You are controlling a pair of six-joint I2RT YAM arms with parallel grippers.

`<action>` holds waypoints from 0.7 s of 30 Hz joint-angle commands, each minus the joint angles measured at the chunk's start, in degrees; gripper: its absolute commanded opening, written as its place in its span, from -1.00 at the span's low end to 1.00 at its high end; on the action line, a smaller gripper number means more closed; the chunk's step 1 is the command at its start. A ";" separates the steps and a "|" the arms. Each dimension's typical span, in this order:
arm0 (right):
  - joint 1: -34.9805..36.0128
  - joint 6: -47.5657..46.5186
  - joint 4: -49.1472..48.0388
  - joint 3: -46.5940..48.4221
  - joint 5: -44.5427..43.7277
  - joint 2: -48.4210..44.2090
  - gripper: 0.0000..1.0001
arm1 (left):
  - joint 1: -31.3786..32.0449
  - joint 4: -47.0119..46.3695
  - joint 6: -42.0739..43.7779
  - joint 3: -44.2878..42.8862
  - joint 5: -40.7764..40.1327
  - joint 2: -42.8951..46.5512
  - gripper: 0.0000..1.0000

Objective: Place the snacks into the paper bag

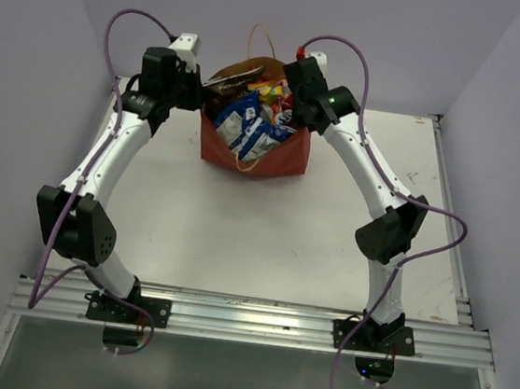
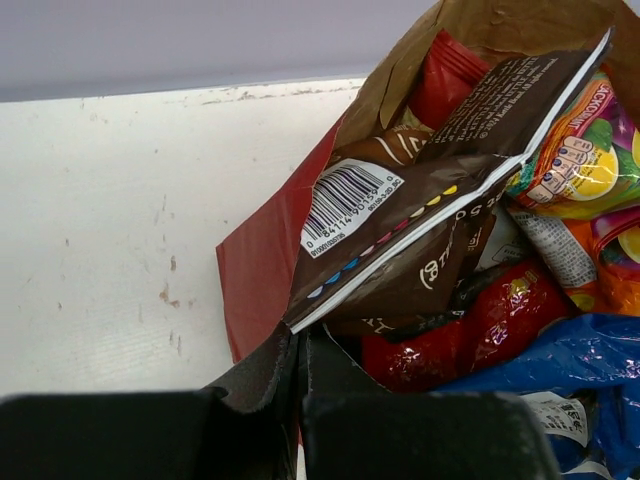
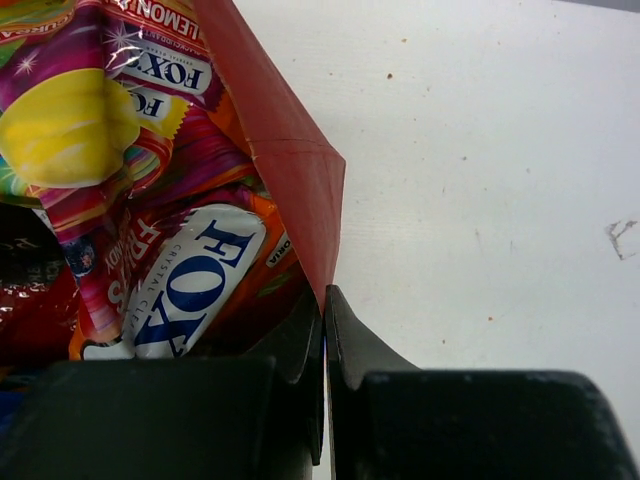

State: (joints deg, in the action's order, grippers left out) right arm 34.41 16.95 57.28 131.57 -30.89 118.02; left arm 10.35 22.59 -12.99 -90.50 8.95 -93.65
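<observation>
The red paper bag (image 1: 278,159) stands at the far middle of the table with the snacks inside. A blue-white packet (image 1: 249,128) lies on top and a brown chip bag (image 1: 234,77) sticks out at the back left. My left gripper (image 1: 203,94) is shut on the bag's left wall (image 2: 262,270), right below the brown chip bag (image 2: 430,200) and a red candy bag (image 2: 490,325). My right gripper (image 1: 298,107) is shut on the bag's right wall (image 3: 300,170), beside an orange-pink candy bag (image 3: 180,280).
The white table (image 1: 264,242) spreads in front of the bag, with a metal rail (image 1: 255,321) at its near edge. Grey walls close in the back and both sides. One of the bag's thin handles (image 1: 263,40) loops up at the back, the other hangs down at the front.
</observation>
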 commanded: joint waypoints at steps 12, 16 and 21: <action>-0.31 1.76 -1.37 -15.26 -0.57 -15.79 -1.00 | 3.27 -4.56 -3.35 7.30 -3.85 10.66 -1.00; -0.22 3.18 -6.21 -25.04 -0.30 -19.66 -1.00 | 3.71 -7.47 -2.22 13.33 -6.22 13.22 -1.00; 0.04 1.25 0.10 -13.12 -2.06 -18.88 -1.00 | 5.11 -3.00 -0.89 3.68 -7.45 14.37 -1.00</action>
State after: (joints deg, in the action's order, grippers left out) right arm 34.59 19.05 56.97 109.51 -29.26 102.63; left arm 14.59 24.16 -15.33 -78.67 4.56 -83.83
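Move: Both hands already pinch the paper bag's rim at opposite sides: its middle lies about 11 cm right of the left hand, 11 cm left of the right hand, level ahead and some 10 cm below both. From the left hand, the brown snack bag leans 6 cm right and 3 cm ahead, the blue one 11 cm right, 4 cm back. The candy bag is about 5 cm left and 3 cm ahead of the right hand, slightly below. Both hands, still pinching the bag's rim, jerk up about 5 cm, then down, drawing back some 6 cm. ##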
